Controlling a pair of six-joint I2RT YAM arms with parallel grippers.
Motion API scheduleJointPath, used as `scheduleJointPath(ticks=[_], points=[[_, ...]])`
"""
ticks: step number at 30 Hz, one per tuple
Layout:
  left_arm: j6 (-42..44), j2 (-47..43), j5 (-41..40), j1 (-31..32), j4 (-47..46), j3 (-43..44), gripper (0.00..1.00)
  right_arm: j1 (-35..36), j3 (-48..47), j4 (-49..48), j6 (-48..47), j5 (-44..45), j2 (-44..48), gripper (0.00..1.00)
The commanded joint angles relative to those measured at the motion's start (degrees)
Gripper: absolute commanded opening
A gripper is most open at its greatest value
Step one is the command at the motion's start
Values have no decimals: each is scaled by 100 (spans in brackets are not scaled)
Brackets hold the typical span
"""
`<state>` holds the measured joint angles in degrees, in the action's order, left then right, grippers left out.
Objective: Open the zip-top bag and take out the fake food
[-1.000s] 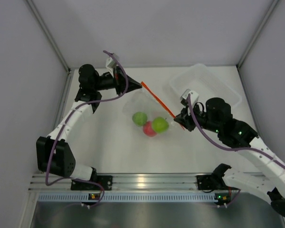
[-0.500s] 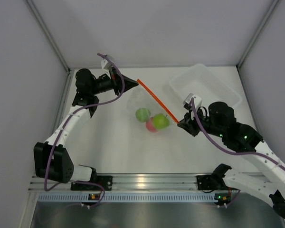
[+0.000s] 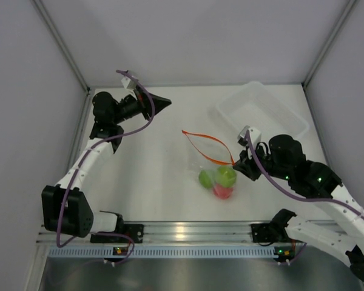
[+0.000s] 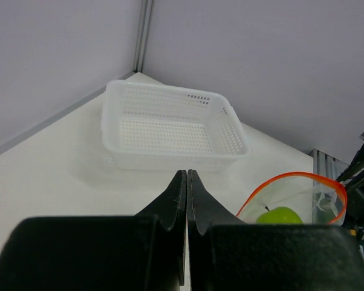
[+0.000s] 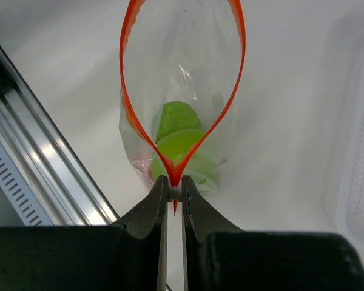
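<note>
The zip-top bag [image 3: 208, 166] hangs with its red-orange zip strip [image 3: 198, 151] spread into an open loop. My right gripper [image 3: 235, 162] is shut on the near end of that strip [image 5: 175, 179], and the bag's mouth [image 5: 188, 73] gapes away from the fingers. The fake food lies inside at the bottom: two lime green balls [image 3: 205, 178] [image 3: 226, 176] and a red one [image 3: 222, 191]. My left gripper [image 3: 165, 102] is shut on nothing at the far left, well apart from the bag [image 4: 303, 197]; its jaws [image 4: 187, 177] meet flat.
A clear rigid tub [image 3: 261, 112] stands at the far right, behind the right arm; it also shows ahead of the left fingers as the tub [image 4: 170, 127]. The aluminium rail [image 3: 182, 233] runs along the near edge.
The left gripper has let go of the strip's far end and drawn back left. The right gripper has carried the bag nearer and rightward, and the strip now forms an open loop.
</note>
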<state>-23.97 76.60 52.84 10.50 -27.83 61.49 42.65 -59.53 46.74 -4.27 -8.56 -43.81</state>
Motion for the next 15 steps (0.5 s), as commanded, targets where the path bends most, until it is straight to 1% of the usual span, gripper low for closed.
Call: scheduleJointPath(ticks=[1,4,5,6,7,8,9,10,11,12,13,14,15], points=[[-380,-101,314,-4,-705,-155,0,68,20,-252,119,91,110,0],[-714,-162,727,39,-802,-182,0,68,-129,-87,50,117,-170,0],[-854,-206,684,135,-802,-182,1,76,-147,-43,41,117,-259,0],[-968,-250,684,180,-802,-216,9,68,-138,-51,41,100,-259,0],[-1065,-285,458,224,-802,-252,24,76,-129,-77,41,74,-286,0],[-1179,-347,307,329,-802,-365,36,68,-121,-147,41,-5,-268,0],[-1259,-495,97,391,-802,-445,65,68,-112,-174,41,-40,-259,0],[-1338,-575,-297,452,-802,-506,69,76,-112,-183,41,-67,-268,0],[-1469,-637,-475,557,-776,-646,73,68,-120,-192,41,-67,-259,0],[-1479,-724,-746,619,-480,-630,87,68,-147,-200,41,-32,-277,0],[-1445,-864,-1401,689,-86,-552,99,68,-173,-192,67,38,-312,0],[-1235,-927,-1826,908,849,-473,98,68,-199,-174,84,143,-330,0],[-1190,-962,-2343,1066,1407,-185,98,68,-234,-183,119,170,-365,0]])
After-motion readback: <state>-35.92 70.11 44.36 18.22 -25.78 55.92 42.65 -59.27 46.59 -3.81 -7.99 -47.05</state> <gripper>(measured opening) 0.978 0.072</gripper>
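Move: My empty left hand, fingers shut, has the bag's open mouth about 13 cm back, 14 cm to its right and 12 cm lower. The mouth's free corner lies only some 5 cm back, 4 cm right and 12 cm down from it. Inside, the light green food is roughly 21 cm back, 20 cm right and 21 cm below this hand. From my right hand, pinching the near corner, the mouth's middle lies about 6 cm ahead and 8 cm left, level. I swing my left hand back towards the bag's open mouth, about 4 cm back and 3 cm right at an even height, spreading its fingers from shut to fully wide and rolling the wrist some 15 degrees counter-clockwise as seen from behind the hand. My right hand keeps its pinch on the bag's corner and sinks about 1.5 cm. ##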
